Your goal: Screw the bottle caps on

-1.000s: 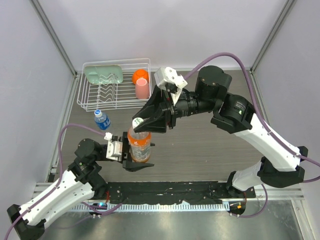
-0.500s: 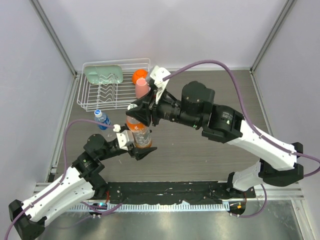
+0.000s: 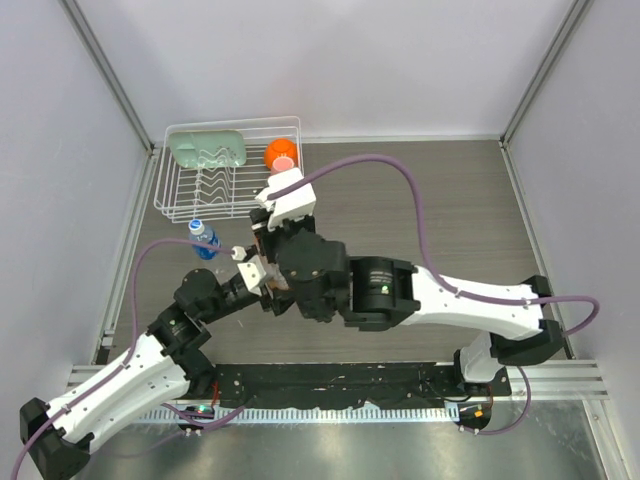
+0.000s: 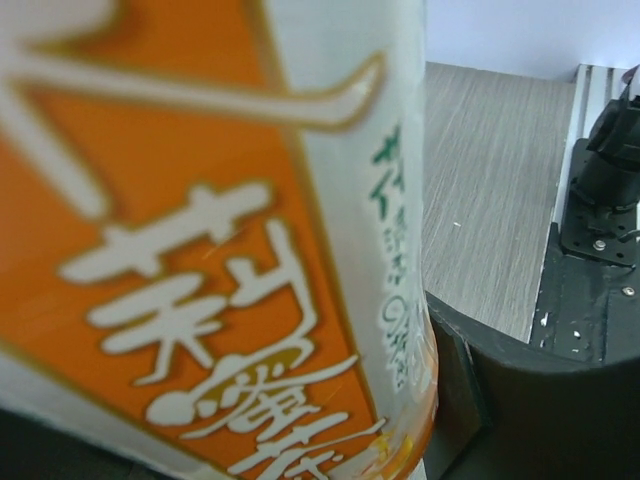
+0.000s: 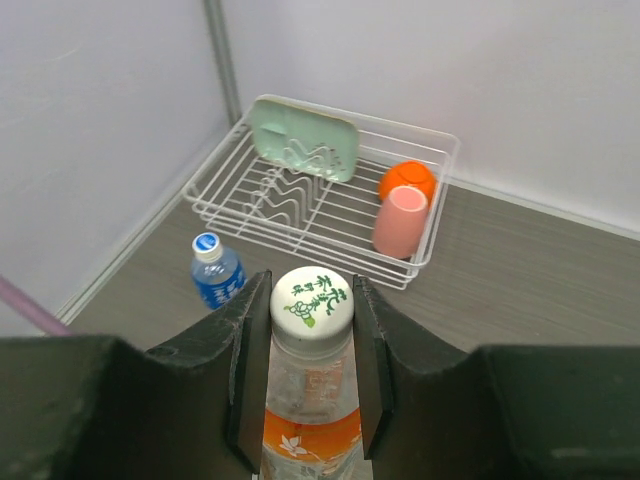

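Note:
The orange-drink bottle (image 5: 312, 420) stands upright, and its orange label (image 4: 200, 250) fills the left wrist view. My left gripper (image 3: 258, 285) is shut on the bottle's body, with one dark finger (image 4: 540, 400) pressed against its side. A white cap with green print (image 5: 311, 299) sits on this bottle's neck. My right gripper (image 5: 311, 310) is shut on that cap from the side, one finger on each side. In the top view my right arm hides this bottle. The blue-label bottle (image 5: 216, 270) stands to the left with its bluish-white cap (image 5: 206, 244) on top.
A white wire dish rack (image 5: 300, 205) stands at the back left. It holds a green dish (image 5: 303, 140), an orange cup (image 5: 407, 180) and a pink cup (image 5: 399, 222). Walls close in behind and at the left. The blue-label bottle (image 3: 203, 238) stands just in front of the rack.
My right arm has moved down and turned its gripper at the orange-drink bottle, holding the white cap on its neck. My left gripper has shifted slightly up-left with the bottle.

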Robot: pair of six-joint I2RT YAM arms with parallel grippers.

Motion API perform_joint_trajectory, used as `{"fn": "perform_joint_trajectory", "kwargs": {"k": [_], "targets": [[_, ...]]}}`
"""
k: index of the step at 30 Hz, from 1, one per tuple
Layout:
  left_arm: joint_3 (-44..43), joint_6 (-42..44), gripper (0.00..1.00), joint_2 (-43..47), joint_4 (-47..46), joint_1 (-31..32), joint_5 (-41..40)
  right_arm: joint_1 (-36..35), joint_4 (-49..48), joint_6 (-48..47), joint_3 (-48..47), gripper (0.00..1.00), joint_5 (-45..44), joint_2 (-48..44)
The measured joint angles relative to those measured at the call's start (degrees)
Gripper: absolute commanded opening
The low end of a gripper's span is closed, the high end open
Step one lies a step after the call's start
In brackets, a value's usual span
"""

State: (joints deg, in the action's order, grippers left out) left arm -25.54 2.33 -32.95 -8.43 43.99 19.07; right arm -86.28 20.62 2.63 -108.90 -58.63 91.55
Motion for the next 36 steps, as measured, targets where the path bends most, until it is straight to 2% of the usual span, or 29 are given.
{"fn": "perform_joint_trajectory", "kwargs": {"k": [3,6,7,8,9,12,13,17,22,25,28,30,33,36], "targets": [[0.2,0.3,0.00,-0.1,0.4,0.0,-1.7,-1.3,-0.8,-0.2,-3.0,0.02,-8.7,3.9],[0.3,0.3,0.00,-0.2,0.4,0.0,-3.6,-1.8,-1.4,-1.5,-7.2,0.27,-14.9,8.0],[0.3,0.3,0.00,-0.2,0.3,0.0,-4.2,-1.9,-1.5,-2.0,-8.2,0.45,-15.8,9.0],[0.3,0.2,0.00,-0.2,0.3,0.0,-4.8,-1.9,-1.7,-2.6,-9.4,0.54,-16.7,10.0],[0.3,0.2,0.00,-0.2,0.2,0.0,-5.4,-1.9,-2.0,-3.1,-10.5,0.72,-17.3,10.8],[0.1,-0.6,0.00,-0.2,-1.4,-0.4,-7.5,-2.4,-1.2,-3.8,-11.8,0.92,-15.7,12.3],[-0.1,-0.8,0.00,-0.2,-1.8,-0.7,-8.0,-3.0,-0.4,-3.9,-11.8,0.94,-14.4,12.4],[-0.5,-2.2,0.00,0.0,-2.3,-1.4,-9.6,-4.4,1.3,-2.2,-9.1,0.97,-6.1,9.8],[-0.5,-3.7,0.00,0.2,-2.5,-1.6,-9.0,-4.3,3.4,1.2,0.3,0.97,11.1,-4.6],[-0.5,-5.0,0.00,0.5,-2.6,-1.9,-3.9,-2.4,4.0,1.8,1.8,0.96,21.5,-15.0],[-0.6,-6.4,0.00,0.6,-3.0,-2.1,7.4,2.8,4.5,1.6,1.0,0.96,31.5,-21.6],[-1.1,-7.0,0.00,0.3,-3.1,-2.1,16.5,8.7,5.8,0.6,-0.8,0.96,40.3,-24.3],[-3.0,-7.7,0.00,-0.7,-3.1,-2.1,30.6,13.5,8.3,-1.7,-3.1,0.96,53.9,-24.5],[-4.6,-7.8,0.00,-1.1,-2.9,-2.1,40.6,15.5,11.9,-4.3,-4.2,0.96,65.9,-21.4]]}}
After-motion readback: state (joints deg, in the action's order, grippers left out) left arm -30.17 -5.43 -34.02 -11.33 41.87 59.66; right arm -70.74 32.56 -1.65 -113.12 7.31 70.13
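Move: The right fingers are shut on the white cap, right at the hand point; the orange-label bottle's middle hangs about 10 cm under it. Some 18 cm farther out and 22 cm to the left of the right hand, the blue-label bottle stands on the table, its middle about 34 cm lower; the pink cup is about 36 cm ahead, 3 cm left and 35 cm lower. From the left hand, gripping the orange-label bottle low down, the cap is about 16 cm straight up. Still pinching the cap, the right hand gives it a last clockwise twist of about 15 degrees, then opens wide and lets go, draws back with a small swing left, and sweeps up and to the right while turning counter-clockwise, easing down at the end. The left hand keeps its grip on the bottle, drifts about 3 cm forward, then pulls it back some 14 cm, turning clockwise. ##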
